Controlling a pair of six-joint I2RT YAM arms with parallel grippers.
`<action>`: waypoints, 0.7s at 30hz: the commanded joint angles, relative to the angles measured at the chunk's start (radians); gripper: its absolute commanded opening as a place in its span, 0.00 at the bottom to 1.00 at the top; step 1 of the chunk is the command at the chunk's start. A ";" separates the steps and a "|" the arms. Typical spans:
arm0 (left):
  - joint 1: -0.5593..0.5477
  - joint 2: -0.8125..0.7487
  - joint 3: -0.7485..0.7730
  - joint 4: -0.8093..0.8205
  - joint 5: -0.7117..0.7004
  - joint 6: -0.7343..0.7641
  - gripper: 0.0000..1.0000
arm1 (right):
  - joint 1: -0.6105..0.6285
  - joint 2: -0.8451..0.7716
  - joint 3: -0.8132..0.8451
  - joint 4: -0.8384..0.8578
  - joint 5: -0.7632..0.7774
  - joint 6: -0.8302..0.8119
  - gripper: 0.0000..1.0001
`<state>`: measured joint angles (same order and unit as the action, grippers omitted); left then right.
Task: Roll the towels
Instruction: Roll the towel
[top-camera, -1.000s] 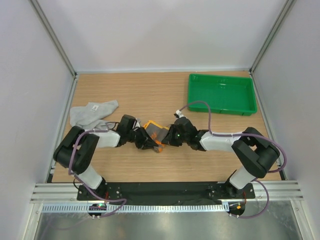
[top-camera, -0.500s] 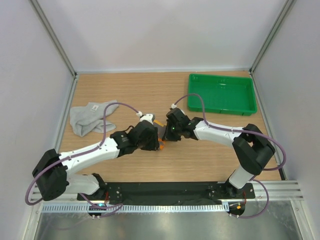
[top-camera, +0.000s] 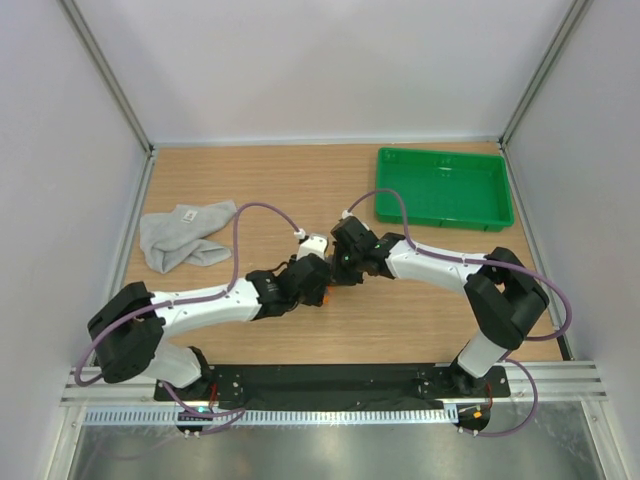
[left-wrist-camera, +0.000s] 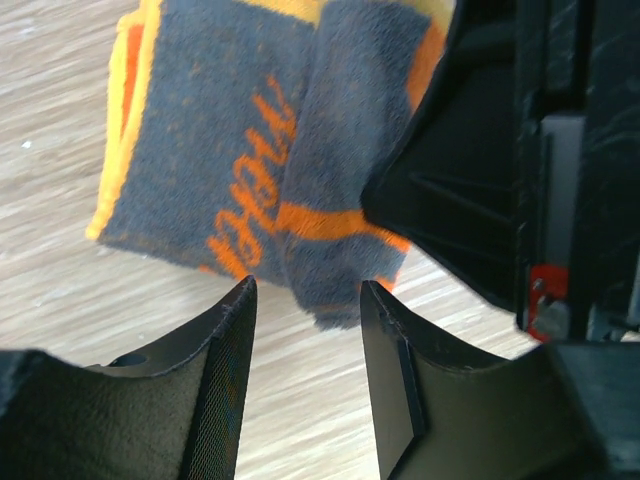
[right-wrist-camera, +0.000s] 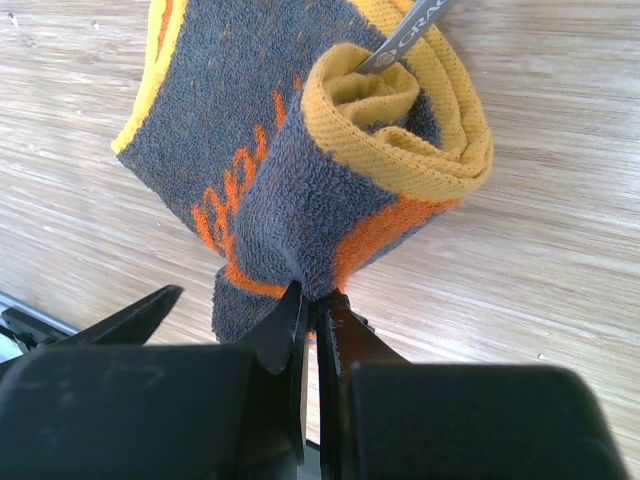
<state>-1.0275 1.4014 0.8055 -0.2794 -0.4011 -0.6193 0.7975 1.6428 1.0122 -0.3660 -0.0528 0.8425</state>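
The dark grey towel (right-wrist-camera: 300, 150) with yellow-orange edging lies on the wooden table, partly rolled, its yellow-orange inner turns showing at one end. My right gripper (right-wrist-camera: 316, 300) is shut on a grey fold of the roll's near side. In the left wrist view the same dark grey towel (left-wrist-camera: 260, 150) lies just beyond my left gripper (left-wrist-camera: 305, 300), which is open with bare table between its fingers (left-wrist-camera: 225, 380). In the top view both grippers, left (top-camera: 316, 280) and right (top-camera: 340, 268), meet at mid-table and hide most of this towel. The light grey towel (top-camera: 182, 236) lies crumpled at the left.
A green plastic tray (top-camera: 445, 187) stands at the back right of the table. White walls with metal posts enclose the table on three sides. Purple cables loop over both arms near the centre.
My left gripper has opened and let go of the dark grey towel, and the left arm has risen a little. The right gripper has stayed shut on the towel.
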 joint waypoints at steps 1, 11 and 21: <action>-0.005 0.040 -0.005 0.117 0.005 0.010 0.47 | 0.006 -0.043 0.008 0.006 -0.019 0.016 0.01; -0.005 0.088 -0.057 0.210 0.028 -0.022 0.31 | 0.006 -0.069 0.003 0.004 -0.047 0.032 0.01; 0.078 0.054 -0.060 0.237 0.230 -0.039 0.00 | -0.015 -0.110 -0.044 -0.030 -0.018 -0.020 0.57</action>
<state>-1.0035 1.4792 0.7288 -0.0566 -0.2867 -0.6464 0.7933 1.5948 0.9810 -0.3889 -0.0792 0.8577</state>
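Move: The rolled towel's near end, still pinched in the right fingers, lies about 2 cm to the right of the open left hand and some 3 cm below it, level with it fore and aft. From the right hand, the towel's flat unrolled part lies about 3 cm ahead and 6 cm to the left, 2 cm lower, and the roll's yellow far end is roughly 7 cm straight ahead at about the same height. The roll's near end passes from the right grip to the left: the left hand slides right and sinks, some 2.5 cm each way, and its half-open fingers shut on the grey-and-orange cloth just beside the right fingertips. The right hand keeps its pinch almost in place until the left has closed, then opens about halfway and eases back about 1 cm. ##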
